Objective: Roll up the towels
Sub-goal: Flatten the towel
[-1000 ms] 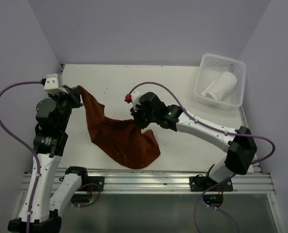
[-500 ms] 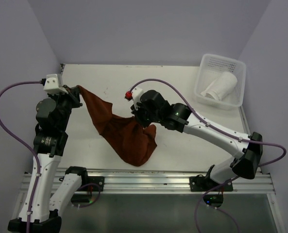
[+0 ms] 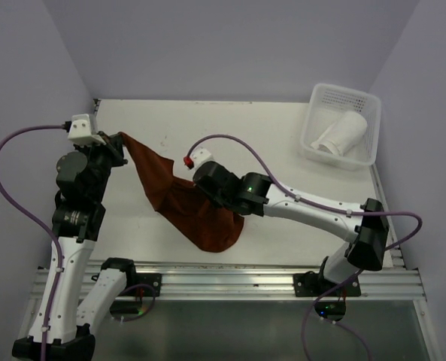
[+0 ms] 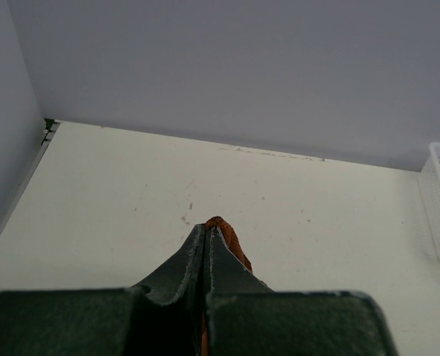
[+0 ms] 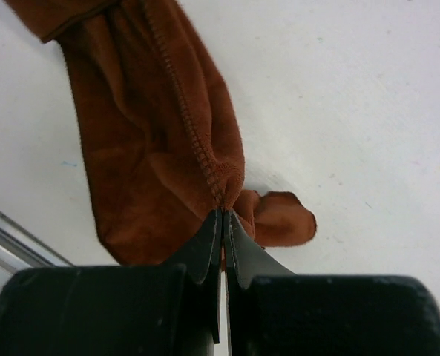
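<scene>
The rust-brown towel [image 3: 183,209] hangs bunched between my two grippers, its lower end resting on the table near the front edge. My left gripper [image 3: 120,144] is shut on the towel's upper left corner, and a sliver of brown cloth [image 4: 233,243] shows beside the closed fingertips [image 4: 208,231]. My right gripper [image 3: 210,197] is shut on a stitched edge of the brown towel [image 5: 153,148], pinched at the fingertips [image 5: 223,216]. The white towel [image 3: 341,133] lies rolled inside the basket at the back right.
The white perforated basket [image 3: 371,143] stands at the table's back right corner. Purple walls close in the left, back and right sides. A metal rail [image 3: 230,280] runs along the near edge between the arm bases.
My right gripper has turned its edge of the brown towel while staying nearly in place, and the cloth has gathered into a narrower hanging bunch. The left gripper has stayed put.
</scene>
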`<state>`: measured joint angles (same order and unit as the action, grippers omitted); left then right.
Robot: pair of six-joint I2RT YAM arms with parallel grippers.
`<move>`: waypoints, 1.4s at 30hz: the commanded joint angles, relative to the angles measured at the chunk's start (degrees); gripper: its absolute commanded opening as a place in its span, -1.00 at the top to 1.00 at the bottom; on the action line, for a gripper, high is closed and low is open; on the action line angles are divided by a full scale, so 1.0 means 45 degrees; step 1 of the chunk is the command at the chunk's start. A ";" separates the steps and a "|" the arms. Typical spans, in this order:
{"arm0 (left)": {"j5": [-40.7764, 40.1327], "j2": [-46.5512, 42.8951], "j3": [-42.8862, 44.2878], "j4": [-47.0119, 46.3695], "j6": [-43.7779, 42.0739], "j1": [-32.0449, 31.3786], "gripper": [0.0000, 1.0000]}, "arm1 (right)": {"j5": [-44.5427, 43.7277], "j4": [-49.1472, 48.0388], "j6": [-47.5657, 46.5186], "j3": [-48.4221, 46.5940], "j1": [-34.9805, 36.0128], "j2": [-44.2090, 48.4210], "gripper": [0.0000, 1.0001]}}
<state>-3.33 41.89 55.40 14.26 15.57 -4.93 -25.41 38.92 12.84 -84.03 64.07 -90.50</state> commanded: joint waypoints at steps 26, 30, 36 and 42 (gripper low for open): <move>-0.0138 -0.0089 -0.0298 -0.0728 -0.0160 -0.0018 1.00 | 0.7700 -0.4781 0.1110 0.2247 0.1485 -0.1942 0.03; -0.0099 -0.0129 -0.0337 -0.0728 -0.0160 -0.0018 1.00 | 0.6161 -0.4450 0.1326 0.2598 0.0705 -0.1296 0.06; -0.0099 -0.0207 -0.0416 -0.0669 -0.0160 -0.0018 1.00 | 0.4359 -0.3884 0.1600 0.3224 -0.1033 -0.0846 0.00; 0.0018 -0.0129 -0.0494 -0.0728 -0.0160 -0.0018 1.00 | 0.4180 -0.3316 0.2048 0.3652 -0.1914 -0.1177 -0.04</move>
<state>-3.31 41.60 53.54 14.26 15.55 -4.93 -5.15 22.46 20.01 -69.04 55.59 -95.98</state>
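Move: The right hand pinches the brown towel's edge. The table spot for that edge lies roughly 14 cm back, 10 cm left and 19 cm below; the towel's lower bulk is about 7 cm back, 2 cm left and 18 cm down. The near table edge runs some 18 cm straight back at table height. From the left hand, which keeps the opposite corner raised, that spot is about 20 cm back, 14 cm right and 34 cm lower. Still pinching the towel's edge, the right hand sweeps it back, down and left, roughly 14, 13 and 10 cm, towards the near table edge, tipping its fingers more steeply down. There it opens about halfway and lets go, then swings forward and right to hover open over the towel's right end. The left hand keeps its grip, sinking only slightly. ##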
